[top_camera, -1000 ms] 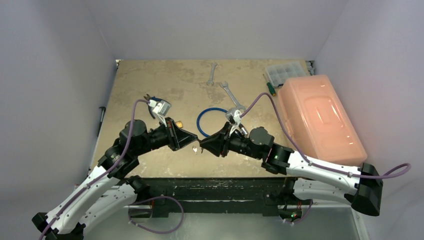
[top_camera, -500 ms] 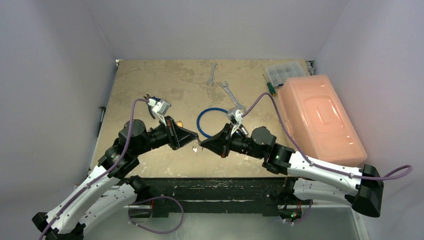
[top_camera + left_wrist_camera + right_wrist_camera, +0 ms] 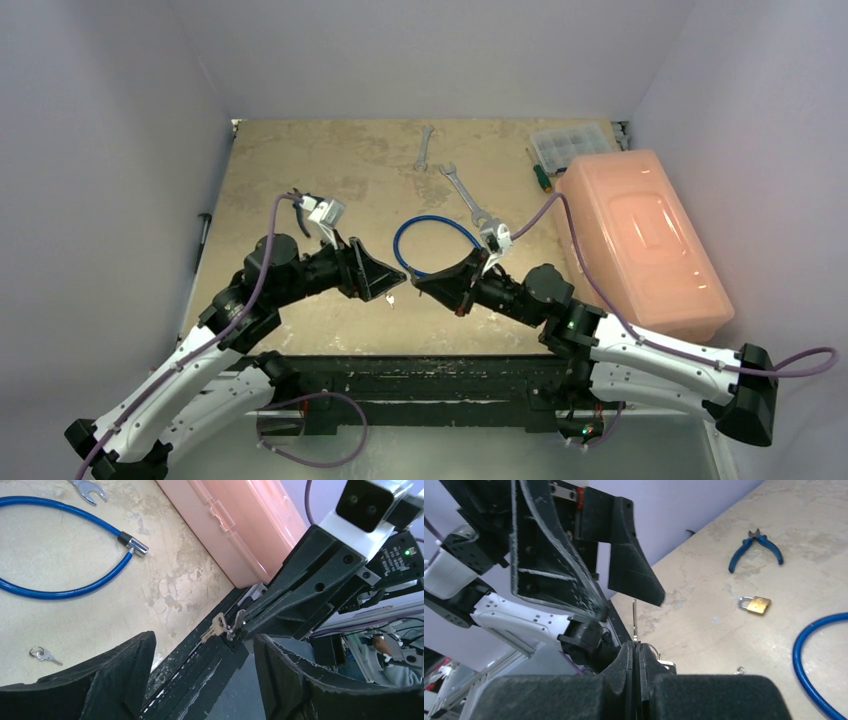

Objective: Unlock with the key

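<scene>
My right gripper point(image 3: 636, 647) is shut on the key point(image 3: 634, 616), whose blade sticks up from between the pads. In the left wrist view the same gripper's tip point(image 3: 245, 627) holds the key point(image 3: 216, 626), with a ring and a second key hanging beside it. My left gripper point(image 3: 202, 645) stands open just in front of it, nothing between its fingers. The two tips point(image 3: 405, 283) almost meet above the table's near edge. The brass padlock point(image 3: 755, 604) lies flat on the table, apart from both grippers.
A loose key on a ring point(image 3: 44, 653) lies near the front edge. A blue cable lock point(image 3: 430, 245) lies mid-table. Two wrenches point(image 3: 462, 188) are behind it, blue pliers point(image 3: 756, 542) at left. A pink box point(image 3: 640, 235) fills the right side.
The left gripper has opened and let go of the key. The right gripper, shut on the key, has drawn slightly to the right.
</scene>
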Controlling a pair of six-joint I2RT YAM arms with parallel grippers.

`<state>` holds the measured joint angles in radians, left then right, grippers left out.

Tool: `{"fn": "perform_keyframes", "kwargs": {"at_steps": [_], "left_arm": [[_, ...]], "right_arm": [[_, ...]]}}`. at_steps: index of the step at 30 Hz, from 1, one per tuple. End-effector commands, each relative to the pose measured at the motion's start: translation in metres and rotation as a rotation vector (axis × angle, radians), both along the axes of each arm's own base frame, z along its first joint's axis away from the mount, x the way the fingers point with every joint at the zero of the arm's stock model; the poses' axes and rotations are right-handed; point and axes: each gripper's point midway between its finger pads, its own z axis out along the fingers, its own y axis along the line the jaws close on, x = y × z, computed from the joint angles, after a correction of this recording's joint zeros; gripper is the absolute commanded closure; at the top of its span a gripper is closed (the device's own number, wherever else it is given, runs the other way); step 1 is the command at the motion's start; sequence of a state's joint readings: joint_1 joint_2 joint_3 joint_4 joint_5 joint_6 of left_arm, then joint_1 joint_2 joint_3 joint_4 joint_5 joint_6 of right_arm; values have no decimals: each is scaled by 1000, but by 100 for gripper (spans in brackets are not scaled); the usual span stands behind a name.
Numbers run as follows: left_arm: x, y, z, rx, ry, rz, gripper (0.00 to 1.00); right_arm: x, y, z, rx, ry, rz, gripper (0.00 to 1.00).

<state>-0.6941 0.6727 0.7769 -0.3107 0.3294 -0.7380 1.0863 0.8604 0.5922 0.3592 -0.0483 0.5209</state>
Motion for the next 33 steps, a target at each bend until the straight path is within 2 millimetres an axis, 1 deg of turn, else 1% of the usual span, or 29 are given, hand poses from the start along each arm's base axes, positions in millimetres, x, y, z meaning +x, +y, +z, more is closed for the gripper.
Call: {"fn": "perform_keyframes", "kwargs": {"at_steps": [1,5,11,14,19,22,26,28,30,33], "left_arm": [[3,9,27,-14,-73,44,24],[3,10,21,3,-71,43,24],[8,3,9,6,-63,31,25],[14,-3,3,6,-56,29,26],[26,-14,-7,13,-40,29,26],[38,-19,-15,30,-15,51,26],[68,-18,-34,80,58,183,29],[81,-19,-41,90,90,241,30],[92,-25,-52,114,130,270,30],[109,-30,-77,213,213,322,31]], "right_arm": [[13,-16,-2,23,31,-109,100],[22,-34,-8,5,58,-202,100],[29,-55,-6,-31,48,-276,100],[31,-67,1,-50,34,-316,100],[32,-103,19,-71,23,-422,100],[30,-124,31,-76,14,-465,100],[25,-143,42,-93,6,-494,100],[23,-149,47,-95,0,-497,100],[20,-153,49,-107,-1,-490,100],[15,-152,48,-133,6,-462,100]]}}
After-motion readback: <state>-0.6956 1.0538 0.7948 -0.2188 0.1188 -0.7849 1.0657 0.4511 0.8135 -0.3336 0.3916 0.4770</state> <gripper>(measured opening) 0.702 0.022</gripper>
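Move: The cable lock's metal head lies about 20 cm ahead, 18 cm right and 27 cm below the empty, open left hand. The blue loop's middle is some 24 cm ahead and 7 cm right, the padlock 24 cm ahead and 11 cm left, the loose small key 9 cm ahead and 3 cm left. From the right hand, already gripping its keys, the lock head is about 21 cm ahead, 15 cm right and 28 cm below. Keeping the keys pinched, key blade sticking out, the right hand draws away from the left fingers, about 14 cm right, dipping slightly and then ending some 5 cm higher, turning about 25 degrees clockwise. The left hand lingers, then speeds down and forward, about 8 cm each way, towards the cable lock, fingers staying open and swinging a little counter-clockwise. ##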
